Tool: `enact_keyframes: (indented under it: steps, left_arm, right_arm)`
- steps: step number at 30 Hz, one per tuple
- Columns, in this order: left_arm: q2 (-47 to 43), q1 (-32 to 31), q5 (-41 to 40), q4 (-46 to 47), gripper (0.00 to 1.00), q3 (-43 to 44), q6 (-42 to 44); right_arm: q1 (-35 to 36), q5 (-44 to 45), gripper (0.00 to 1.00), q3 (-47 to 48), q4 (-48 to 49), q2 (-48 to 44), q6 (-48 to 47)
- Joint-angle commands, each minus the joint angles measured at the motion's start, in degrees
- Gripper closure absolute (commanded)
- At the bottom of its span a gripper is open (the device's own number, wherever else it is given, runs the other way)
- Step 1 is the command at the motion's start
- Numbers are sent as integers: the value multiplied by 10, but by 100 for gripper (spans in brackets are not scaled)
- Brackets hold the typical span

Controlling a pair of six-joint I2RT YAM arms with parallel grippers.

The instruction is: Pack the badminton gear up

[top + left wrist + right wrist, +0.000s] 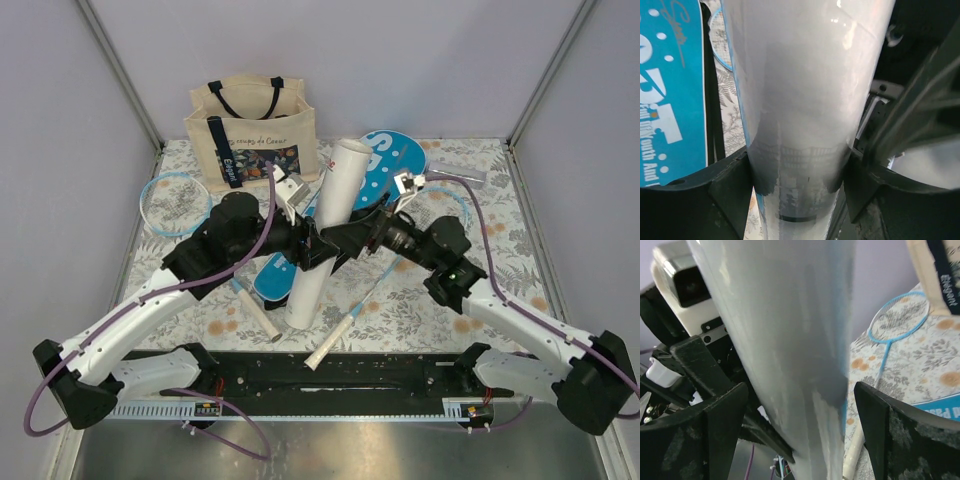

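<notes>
The white tube (338, 185) slants across the middle of the table, over the blue case lettered SPORT (388, 160). My left gripper (308, 240) is shut on the tube's middle; in the left wrist view both fingers press its sides (797, 185). My right gripper (345, 238) is open around the same tube from the right, with a gap at one finger (800, 425). One racket's light-blue head (173, 203) lies at the left. The other racket's white handle (330, 345) lies near the front, its head (455, 205) under my right arm.
A beige tote with black straps (255, 130) stands at the back left. A grey slim object (462, 172) lies at the back right. A white handle (255, 315) lies under my left arm. Walls close the table on three sides.
</notes>
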Motion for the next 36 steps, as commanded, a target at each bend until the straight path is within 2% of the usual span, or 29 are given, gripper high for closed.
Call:
enact_keyframes:
  steps: [1, 5, 9, 11, 13, 15, 17, 19, 24, 26, 30, 36]
  left_arm:
    - [9, -2, 43, 50, 59, 9, -41]
    - [2, -1, 47, 51, 58, 1, -46]
    - [-15, -2, 36, 46, 50, -24, -35]
    - [-23, -2, 31, 37, 42, -35, -29]
    - [-33, -1, 31, 30, 28, -47, -18]
    - [-45, -1, 29, 22, 12, -55, -5]
    - [-55, -2, 23, 8, 1, -57, 14]
    - [-67, -2, 11, -6, 1, -57, 33]
    - [-89, -1, -24, -15, 1, -57, 69]
    - [-88, -1, -27, -30, 1, -51, 85]
    - [-93, -2, -64, -54, 1, -46, 115]
    - [-115, -1, -196, -39, 1, -89, 121]
  right_arm:
    - [34, 14, 5, 41, 68, 49, 3]
    - [34, 43, 13, 45, 78, 90, 40]
    - [33, 85, 33, 17, 113, 100, 84]
    - [33, 110, 41, -2, 136, 100, 98]
    - [33, 124, 48, -9, 151, 101, 102]
    - [31, 134, 49, -10, 151, 102, 96]
    - [20, 147, 52, -9, 137, 101, 95]
    - [-2, 140, 55, -3, 111, 94, 93]
    - [-80, 141, 59, -15, 0, 39, 82]
    - [-107, 154, 60, -16, -79, 8, 36]
    - [-157, 201, 59, 40, -284, -28, -81]
    - [-265, 208, 51, 158, -543, 3, -214]
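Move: The left gripper holds the white tube close to its middle. From the right gripper, still wide open, that middle lies about 4 cm to the left, level fore and aft, and some 3 cm lower. On the table, the blue SPORT bag's middle is roughly 20 cm ahead of the right hand and 32 cm below, neither left nor right; the right-hand racket's middle is some 8 cm ahead, 9 cm to the right and 34 cm below. Bring the right gripper about 3.5 cm left around the white tube and close it there while the left keeps its hold. Then open the left gripper wide and draw it some 5 cm left, off the tube. Carry the tube away with the right, about 18 cm right, 10 cm forward and somewhat down over the right-hand racket, swinging the wrist some 40 degrees clockwise. ##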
